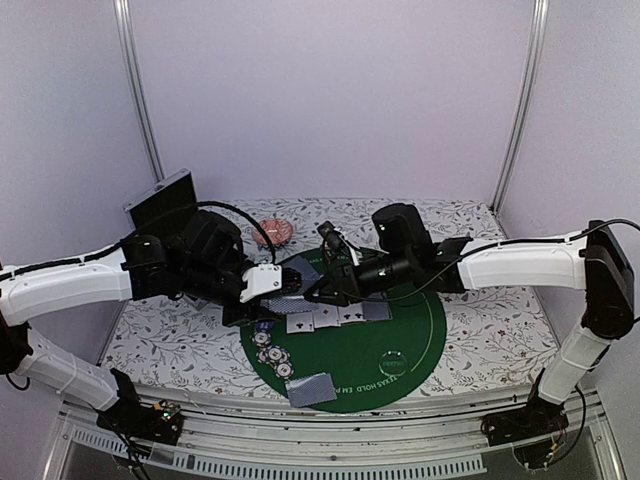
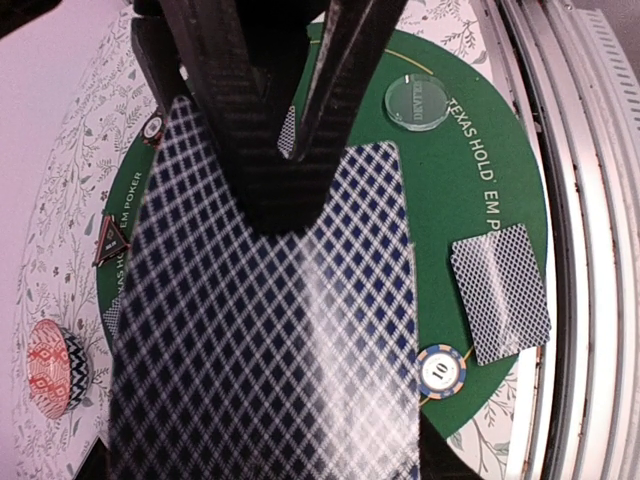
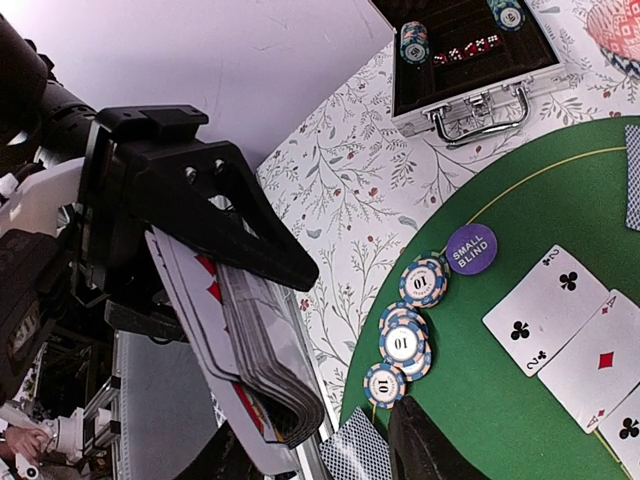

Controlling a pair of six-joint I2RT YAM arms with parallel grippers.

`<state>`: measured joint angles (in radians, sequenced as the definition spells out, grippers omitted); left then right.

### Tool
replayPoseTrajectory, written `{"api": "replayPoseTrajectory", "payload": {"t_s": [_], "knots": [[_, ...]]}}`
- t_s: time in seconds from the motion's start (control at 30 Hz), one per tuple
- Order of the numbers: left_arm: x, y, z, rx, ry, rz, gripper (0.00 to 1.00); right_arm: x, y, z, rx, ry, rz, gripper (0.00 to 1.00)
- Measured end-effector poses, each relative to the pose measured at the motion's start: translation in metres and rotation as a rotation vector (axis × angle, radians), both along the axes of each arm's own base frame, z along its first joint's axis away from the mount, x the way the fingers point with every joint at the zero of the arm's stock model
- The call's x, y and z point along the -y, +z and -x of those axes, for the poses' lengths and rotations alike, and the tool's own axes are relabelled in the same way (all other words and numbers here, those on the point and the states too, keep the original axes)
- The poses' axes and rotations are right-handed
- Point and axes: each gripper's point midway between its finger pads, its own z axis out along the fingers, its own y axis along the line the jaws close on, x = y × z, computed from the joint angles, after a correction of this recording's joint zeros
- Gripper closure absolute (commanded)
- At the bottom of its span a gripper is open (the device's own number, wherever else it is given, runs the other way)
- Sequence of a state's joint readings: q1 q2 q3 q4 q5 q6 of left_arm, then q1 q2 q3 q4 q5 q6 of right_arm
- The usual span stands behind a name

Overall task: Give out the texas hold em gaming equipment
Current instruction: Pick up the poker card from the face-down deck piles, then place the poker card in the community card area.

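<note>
My left gripper point(image 1: 262, 285) is shut on a deck of playing cards point(image 1: 283, 303) held above the green mat's left edge. In the left wrist view the deck's chequered top card point(image 2: 270, 330) fills much of the frame and hides most of my own jaws. My right gripper point(image 1: 318, 290) meets the deck from the right, its black fingers point(image 2: 240, 120) lying on the top card. Whether they grip that card is unclear. In the right wrist view the fanned deck point(image 3: 255, 345) sits just ahead of my fingertip point(image 3: 430, 450). Several blue 10 chips point(image 3: 405, 340) lie by a purple small-blind button point(image 3: 471, 248).
Three face-up cards point(image 1: 327, 318) lie in a row at the centre of the round green mat point(image 1: 420, 340). A face-down card point(image 1: 311, 389) lies near its front edge, and a clear disc point(image 1: 393, 362) beside it. An open chip case point(image 3: 470, 60) and a pink dish point(image 1: 277, 232) stand behind.
</note>
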<state>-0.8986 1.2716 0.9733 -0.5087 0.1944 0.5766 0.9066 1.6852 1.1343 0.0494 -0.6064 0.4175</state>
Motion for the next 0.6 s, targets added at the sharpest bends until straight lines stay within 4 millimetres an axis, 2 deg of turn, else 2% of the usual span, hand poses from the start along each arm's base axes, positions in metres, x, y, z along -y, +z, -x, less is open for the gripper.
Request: {"api": "replayPoseTrajectory", "payload": {"t_s": [0.2, 0.33, 0.47, 0.6], "knots": [[0.0, 0.0, 0.0, 0.0, -0.001, 0.0, 0.57, 0.004, 0.011, 0.002, 0.025, 0.001, -0.003, 0.76], [0.0, 0.0, 0.0, 0.0, -0.001, 0.0, 0.57, 0.006, 0.011, 0.001, 0.025, -0.001, 0.007, 0.87], [0.0, 0.0, 0.0, 0.001, 0.0, 0.0, 0.57, 0.008, 0.008, 0.001, 0.026, -0.007, 0.029, 0.9], [0.0, 0.0, 0.0, 0.001, 0.0, 0.0, 0.57, 0.012, 0.01, 0.002, 0.026, -0.009, 0.045, 0.96]]}}
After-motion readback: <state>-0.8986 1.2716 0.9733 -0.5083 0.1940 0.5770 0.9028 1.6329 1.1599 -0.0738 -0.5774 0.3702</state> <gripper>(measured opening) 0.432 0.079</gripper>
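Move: The back-pattern card already sticking out of the deck in the left hand has its middle about 4 cm left of the right hand, roughly level with it; its free end lies at the right fingertips. The two of clubs is some 4 cm left, 6 cm ahead and 15 below, the 10-chip stack 10 cm left and 5 back on the mat. From the left hand, the card's middle is about 4 cm to its right. The protruding card's free end is pinched as the right fingers close from nearly half open to almost shut, while the right hand eases about 1 cm up and 1 cm to its right, away from the left gripper. The left hand stays put and keeps its hold on the deck. ##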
